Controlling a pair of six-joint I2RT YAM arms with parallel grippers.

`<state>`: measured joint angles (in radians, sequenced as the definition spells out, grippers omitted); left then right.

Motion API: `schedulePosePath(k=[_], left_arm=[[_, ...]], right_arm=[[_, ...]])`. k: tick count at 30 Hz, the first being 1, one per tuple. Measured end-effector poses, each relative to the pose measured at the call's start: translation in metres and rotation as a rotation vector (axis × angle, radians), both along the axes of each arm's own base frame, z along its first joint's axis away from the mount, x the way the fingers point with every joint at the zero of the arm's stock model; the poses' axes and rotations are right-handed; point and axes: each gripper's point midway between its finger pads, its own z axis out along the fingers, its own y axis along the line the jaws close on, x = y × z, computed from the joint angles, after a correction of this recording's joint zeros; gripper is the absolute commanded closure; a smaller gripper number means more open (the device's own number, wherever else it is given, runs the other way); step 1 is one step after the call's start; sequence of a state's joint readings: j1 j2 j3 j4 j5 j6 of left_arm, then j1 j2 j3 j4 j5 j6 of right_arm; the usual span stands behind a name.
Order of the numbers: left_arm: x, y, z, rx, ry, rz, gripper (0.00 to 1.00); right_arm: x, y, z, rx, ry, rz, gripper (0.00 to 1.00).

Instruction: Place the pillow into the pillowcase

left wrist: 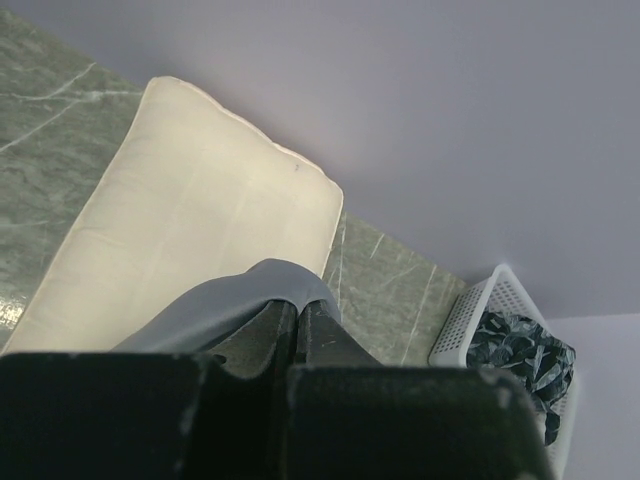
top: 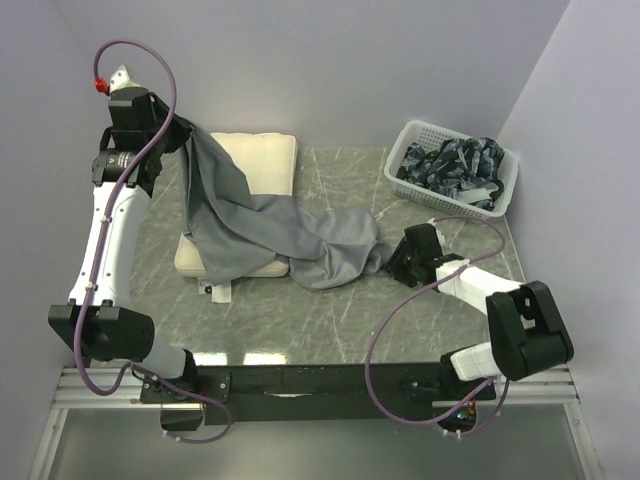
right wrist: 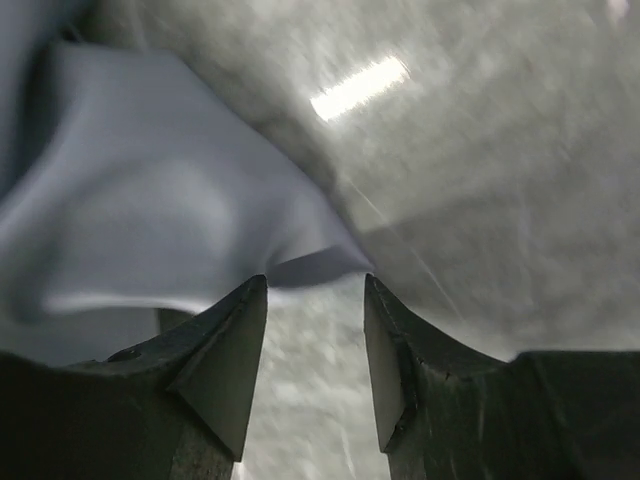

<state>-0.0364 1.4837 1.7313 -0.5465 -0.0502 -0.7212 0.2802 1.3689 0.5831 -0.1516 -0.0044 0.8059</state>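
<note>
The cream pillow (top: 262, 160) lies on the left half of the table, partly covered by the grey pillowcase (top: 270, 235). My left gripper (top: 178, 138) is shut on one edge of the pillowcase (left wrist: 225, 305) and holds it raised above the pillow (left wrist: 190, 220). The cloth hangs down from it and trails right across the table. My right gripper (top: 392, 258) is open low at the pillowcase's right end. In the right wrist view the grey cloth edge (right wrist: 170, 200) lies just beyond its fingertips (right wrist: 250, 300), with bare table between the jaws.
A white basket (top: 455, 165) of dark patterned cloths stands at the back right corner. It also shows in the left wrist view (left wrist: 500, 330). A small white tag (top: 220, 291) lies by the pillow's front edge. Walls close in at the back and both sides.
</note>
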Motion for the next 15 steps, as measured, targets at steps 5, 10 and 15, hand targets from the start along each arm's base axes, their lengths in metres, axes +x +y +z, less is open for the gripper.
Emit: schedulePosePath(k=[5, 10, 15], left_arm=[[0.002, 0.007, -0.001, -0.002, -0.002, 0.016, 0.99], [0.004, 0.012, -0.006, -0.005, 0.008, 0.028, 0.99], [0.004, 0.019, -0.011, -0.004, 0.018, 0.048, 0.99]], right_arm=[[0.017, 0.006, 0.0, 0.0, -0.031, -0.017, 0.62], [0.029, 0.005, -0.004, -0.022, -0.022, -0.029, 1.0], [0.036, -0.011, 0.022, -0.079, -0.051, -0.046, 1.0]])
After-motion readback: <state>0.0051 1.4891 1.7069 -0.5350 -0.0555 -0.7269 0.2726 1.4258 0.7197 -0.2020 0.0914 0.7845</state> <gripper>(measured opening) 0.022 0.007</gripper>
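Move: About 3 cm ahead of the open right fingers, 1 cm to their left and a centimetre or so lower, lies the loose right-hand corner of the grey pillowcase. From this hand the pillow, partly under the cloth, is roughly 13 cm farther out and 35 cm left, about level in height; the laundry basket stands some 21 cm ahead and 13 cm right. From the left hand that corner is about 13 cm back, 44 cm right and 38 cm down. Sliding forward about 3 cm low over the table, the right hand takes the pillowcase's loose corner between its open fingers, shuts them fully to pinch it, then lifts about 2 cm while edging slightly right and forward. The left hand keeps its shut grip on the raised far-left end, drifting some 2 cm left and sinking about 1 cm. ##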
